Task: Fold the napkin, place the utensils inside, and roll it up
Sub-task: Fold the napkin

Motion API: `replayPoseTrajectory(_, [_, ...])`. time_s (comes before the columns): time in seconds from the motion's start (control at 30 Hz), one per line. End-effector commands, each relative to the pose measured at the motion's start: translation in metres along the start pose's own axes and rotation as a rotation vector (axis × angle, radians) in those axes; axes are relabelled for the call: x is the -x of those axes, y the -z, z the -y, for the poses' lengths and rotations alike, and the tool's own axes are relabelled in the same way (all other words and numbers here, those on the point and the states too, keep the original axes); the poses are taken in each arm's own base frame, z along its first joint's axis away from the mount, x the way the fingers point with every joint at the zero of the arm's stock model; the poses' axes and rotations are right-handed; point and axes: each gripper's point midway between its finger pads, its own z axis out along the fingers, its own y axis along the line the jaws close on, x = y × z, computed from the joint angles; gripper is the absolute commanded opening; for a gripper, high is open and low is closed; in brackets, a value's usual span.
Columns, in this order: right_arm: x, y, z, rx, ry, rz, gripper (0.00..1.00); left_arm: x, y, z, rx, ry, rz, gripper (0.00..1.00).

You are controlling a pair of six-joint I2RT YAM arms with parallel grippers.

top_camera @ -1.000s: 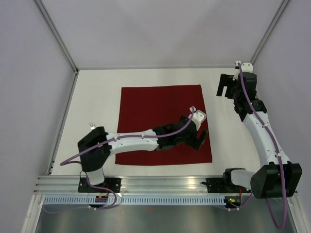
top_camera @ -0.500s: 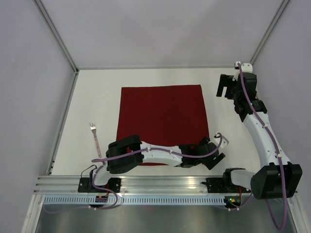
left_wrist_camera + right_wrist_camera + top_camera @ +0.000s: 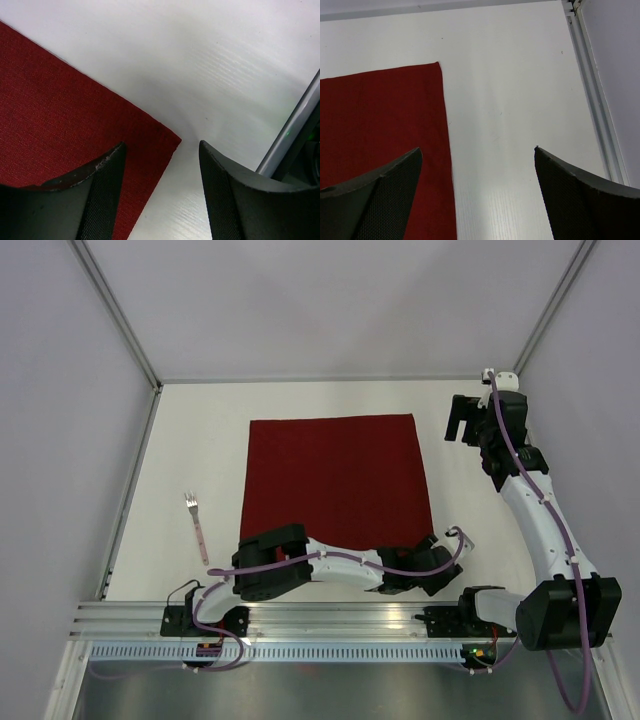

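The dark red napkin [image 3: 335, 480] lies flat and unfolded on the white table. A fork [image 3: 197, 525] rests on the table to its left, apart from it. My left gripper [image 3: 437, 575] is low at the napkin's near right corner, open. In the left wrist view the napkin's corner [image 3: 150, 137] lies flat between the fingers of the left gripper [image 3: 162, 145], one finger over the cloth, the other over bare table. My right gripper [image 3: 458, 418] hovers open beside the far right corner. In the right wrist view the right gripper [image 3: 477, 148] straddles the napkin's right edge [image 3: 380, 115].
The aluminium rail [image 3: 330, 620] runs along the near edge, close behind the left gripper, and shows as a grey bar [image 3: 295, 135] in the left wrist view. White walls and a metal frame [image 3: 592, 95] bound the table at the back and on both sides.
The left arm swung from above the napkin's right part down to its near right corner, uncovering the fork. Its jaws have narrowed clearly. The right arm has not moved.
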Motion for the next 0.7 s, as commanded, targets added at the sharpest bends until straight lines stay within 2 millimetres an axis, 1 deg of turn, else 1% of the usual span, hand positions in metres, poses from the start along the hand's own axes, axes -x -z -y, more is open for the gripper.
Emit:
replayPoseTrajectory(0.0, [0.001, 0.004, 0.005, -0.021, 0.0, 0.012, 0.98, 0.014, -0.007, 0.01, -0.008, -0.011, 0.052, 0.64])
replayPoseTrajectory(0.03, [0.001, 0.004, 0.005, -0.022, -0.001, 0.011, 0.98, 0.012, -0.008, 0.01, -0.007, -0.012, 0.048, 0.61])
replayPoseTrajectory(0.1, [0.0, 0.004, 0.004, -0.019, -0.001, 0.011, 0.98, 0.007, -0.01, 0.011, -0.008, -0.017, 0.041, 0.59])
replayPoseTrajectory(0.13, [0.0, 0.003, 0.004, -0.019, -0.001, 0.009, 0.98, 0.005, -0.012, 0.011, -0.005, -0.017, 0.037, 0.54])
replayPoseTrajectory(0.2, [-0.001, 0.003, 0.004, -0.018, 0.0, 0.006, 0.98, 0.001, -0.011, 0.012, -0.002, -0.02, 0.029, 0.5])
replayPoseTrajectory(0.23, [-0.001, 0.003, 0.004, -0.02, -0.001, 0.006, 0.98, -0.002, -0.012, 0.011, 0.001, -0.018, 0.025, 0.44])
replayPoseTrajectory(0.3, [-0.001, 0.004, 0.004, -0.017, 0.001, 0.007, 0.98, -0.007, -0.012, 0.01, 0.007, -0.02, 0.016, 0.38])
replayPoseTrajectory(0.33, [-0.002, 0.003, 0.003, -0.015, 0.0, 0.004, 0.98, -0.008, -0.012, 0.009, 0.008, -0.019, 0.014, 0.31])
replayPoseTrajectory(0.37, [-0.001, 0.004, 0.003, -0.014, 0.001, 0.007, 0.98, -0.01, -0.012, 0.008, 0.012, -0.021, 0.01, 0.29])
replayPoseTrajectory(0.4, [-0.003, 0.003, 0.003, -0.012, 0.0, 0.003, 0.98, -0.01, -0.012, 0.008, 0.012, -0.019, 0.01, 0.26])
replayPoseTrajectory(0.43, [-0.003, 0.003, 0.003, -0.011, 0.002, 0.002, 0.98, -0.01, -0.011, 0.008, 0.012, -0.019, 0.012, 0.2])
replayPoseTrajectory(0.5, [-0.003, 0.003, 0.003, -0.011, 0.002, 0.002, 0.98, -0.007, -0.008, 0.007, 0.01, -0.016, 0.016, 0.17])
replayPoseTrajectory(0.57, [-0.002, 0.004, 0.003, -0.012, 0.002, 0.004, 0.98, -0.005, -0.004, 0.007, 0.006, -0.016, 0.019, 0.11])
replayPoseTrajectory(0.6, [-0.003, 0.003, 0.003, -0.012, 0.004, 0.003, 0.98, 0.002, 0.001, 0.008, 0.0, -0.006, 0.034, 0.11])
replayPoseTrajectory(0.67, [-0.002, 0.004, 0.003, -0.012, 0.003, 0.004, 0.98, 0.007, 0.006, 0.01, -0.013, 0.001, 0.041, 0.09])
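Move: The napkin's near right corner lies almost between the left gripper's half-open fingers, about 1 cm ahead, 1 cm to the right and 1 cm below. The napkin's middle is roughly 22 cm ahead and 22 cm left of it; the fork lies some 12 cm ahead and 56 cm left. From the right gripper that same corner is about 26 cm back, 5 cm left and 23 cm below. Ease the left gripper barely 1 cm to the right, level and low over the table, so the fingers reach the napkin's near right corner; then hold it there and close the part-open fingers nearly shut, pinching the cloth just inside the corner, with the fingers still slanting down to the right. ##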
